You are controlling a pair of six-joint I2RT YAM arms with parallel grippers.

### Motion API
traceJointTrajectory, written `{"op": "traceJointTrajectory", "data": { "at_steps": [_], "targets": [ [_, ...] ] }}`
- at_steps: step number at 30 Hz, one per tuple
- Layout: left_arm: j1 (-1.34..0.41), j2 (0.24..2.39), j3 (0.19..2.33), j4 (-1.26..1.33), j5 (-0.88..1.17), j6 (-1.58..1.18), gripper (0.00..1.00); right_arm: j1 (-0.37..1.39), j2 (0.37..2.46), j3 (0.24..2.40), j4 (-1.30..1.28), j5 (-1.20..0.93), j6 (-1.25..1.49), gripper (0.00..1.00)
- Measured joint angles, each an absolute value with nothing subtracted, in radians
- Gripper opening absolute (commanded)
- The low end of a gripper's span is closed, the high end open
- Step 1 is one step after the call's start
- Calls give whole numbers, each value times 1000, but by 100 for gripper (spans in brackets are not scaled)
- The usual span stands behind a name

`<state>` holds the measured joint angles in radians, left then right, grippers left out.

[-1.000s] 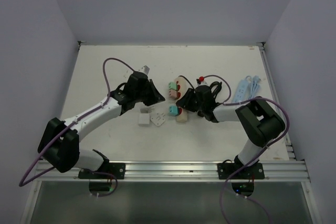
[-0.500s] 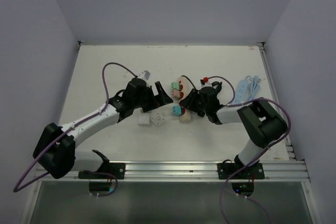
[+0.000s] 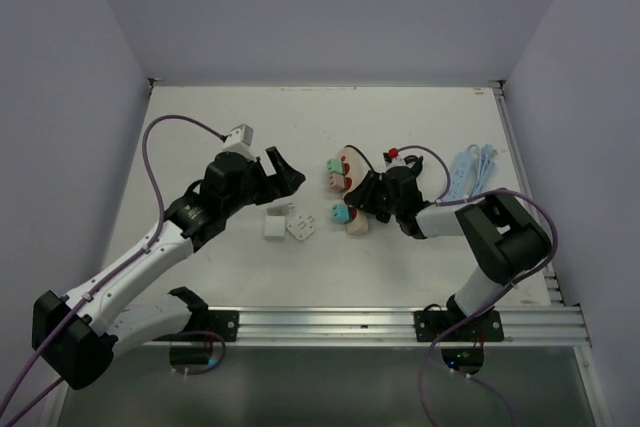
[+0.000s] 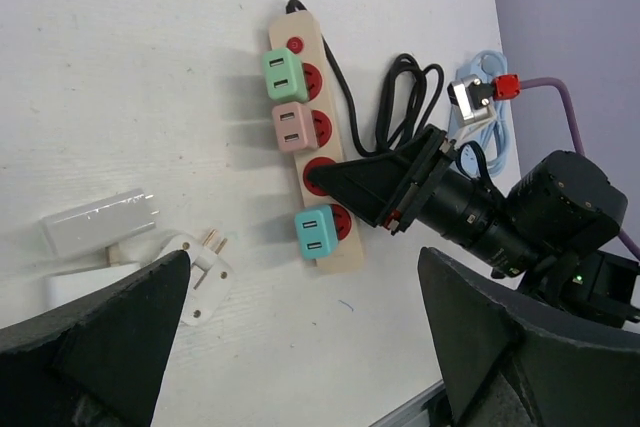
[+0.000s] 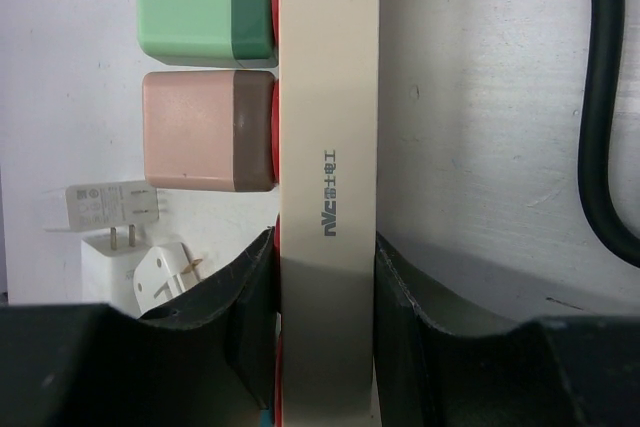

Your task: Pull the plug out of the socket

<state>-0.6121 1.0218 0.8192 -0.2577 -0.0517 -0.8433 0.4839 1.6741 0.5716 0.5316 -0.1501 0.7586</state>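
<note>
A beige power strip [image 3: 350, 209] [image 4: 322, 137] [image 5: 328, 147] lies mid-table with red sockets. A green plug [image 4: 281, 74] [image 5: 205, 2], a pink plug [image 4: 293, 127] [image 5: 205, 130] and a teal plug [image 3: 340, 212] [image 4: 316, 234] sit in it. The socket [image 4: 322, 169] between pink and teal is empty. My right gripper [image 3: 365, 192] [image 5: 325, 317] is shut on the strip, one finger on each long side. My left gripper [image 3: 282, 169] [image 4: 300, 347] hangs open left of the strip, with nothing between its fingers.
Two white adapters [image 3: 274, 228] [image 4: 100, 222] and a loose white plug [image 3: 303, 226] [image 4: 200, 272] lie left of the strip. The strip's black cord [image 3: 405, 162] coils to the right of it. A blue cable bundle [image 3: 468, 169] lies at the right. A metal rail [image 3: 330, 322] runs along the near edge.
My left gripper has gone from shut to wide open and has drawn back left, away from the strip. The right gripper has stayed clamped on the strip, which has shifted slightly.
</note>
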Motion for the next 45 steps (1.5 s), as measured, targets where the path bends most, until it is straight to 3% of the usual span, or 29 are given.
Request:
{"op": "traceJointTrajectory", "data": {
  "at_steps": [13, 18, 26, 32, 38, 45],
  "targets": [
    [-685, 1180, 779, -259, -24, -895, 99, 476, 1674, 566, 541, -206, 720, 0],
    [-798, 1327, 781, -213, -3, -970, 94, 476, 1674, 566, 541, -209, 717, 0],
    [-812, 1491, 803, -90, 39, -1056, 89, 476, 1674, 566, 541, -223, 711, 0],
    [-812, 1595, 860, -13, 55, -1087, 80, 476, 1674, 566, 541, -229, 708, 0],
    [-812, 1668, 901, 12, 60, -1109, 64, 476, 1674, 565, 543, -232, 706, 0],
    [-803, 1679, 900, 35, 68, -1135, 54, 476, 1674, 564, 544, -237, 706, 0]
  ]
}}
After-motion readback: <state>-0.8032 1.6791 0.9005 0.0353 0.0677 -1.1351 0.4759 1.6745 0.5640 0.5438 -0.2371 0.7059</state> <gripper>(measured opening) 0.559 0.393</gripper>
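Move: About 13 cm to the left hand's right, 1 cm ahead and some 16 cm below it sits the teal plug, still in the power strip. The pink plug is about 7 cm farther out than the teal one and 1 cm to its left; the white multi-pin adapter lies roughly 10 cm to the teal plug's left and 3 cm nearer. From the right hand, which grips the strip, the teal plug is about 4 cm left and 3 cm back, near hand height. Dropping some 15 cm and swinging about 13 cm to the right, the open left hand first dips back, then comes forward again onto the teal plug, its fingers tipping about 25 degrees farther down. The fingers then close to a little over half open, one on either side of the plug. The right hand keeps its pinch on the strip, turning it slightly counter-clockwise. ##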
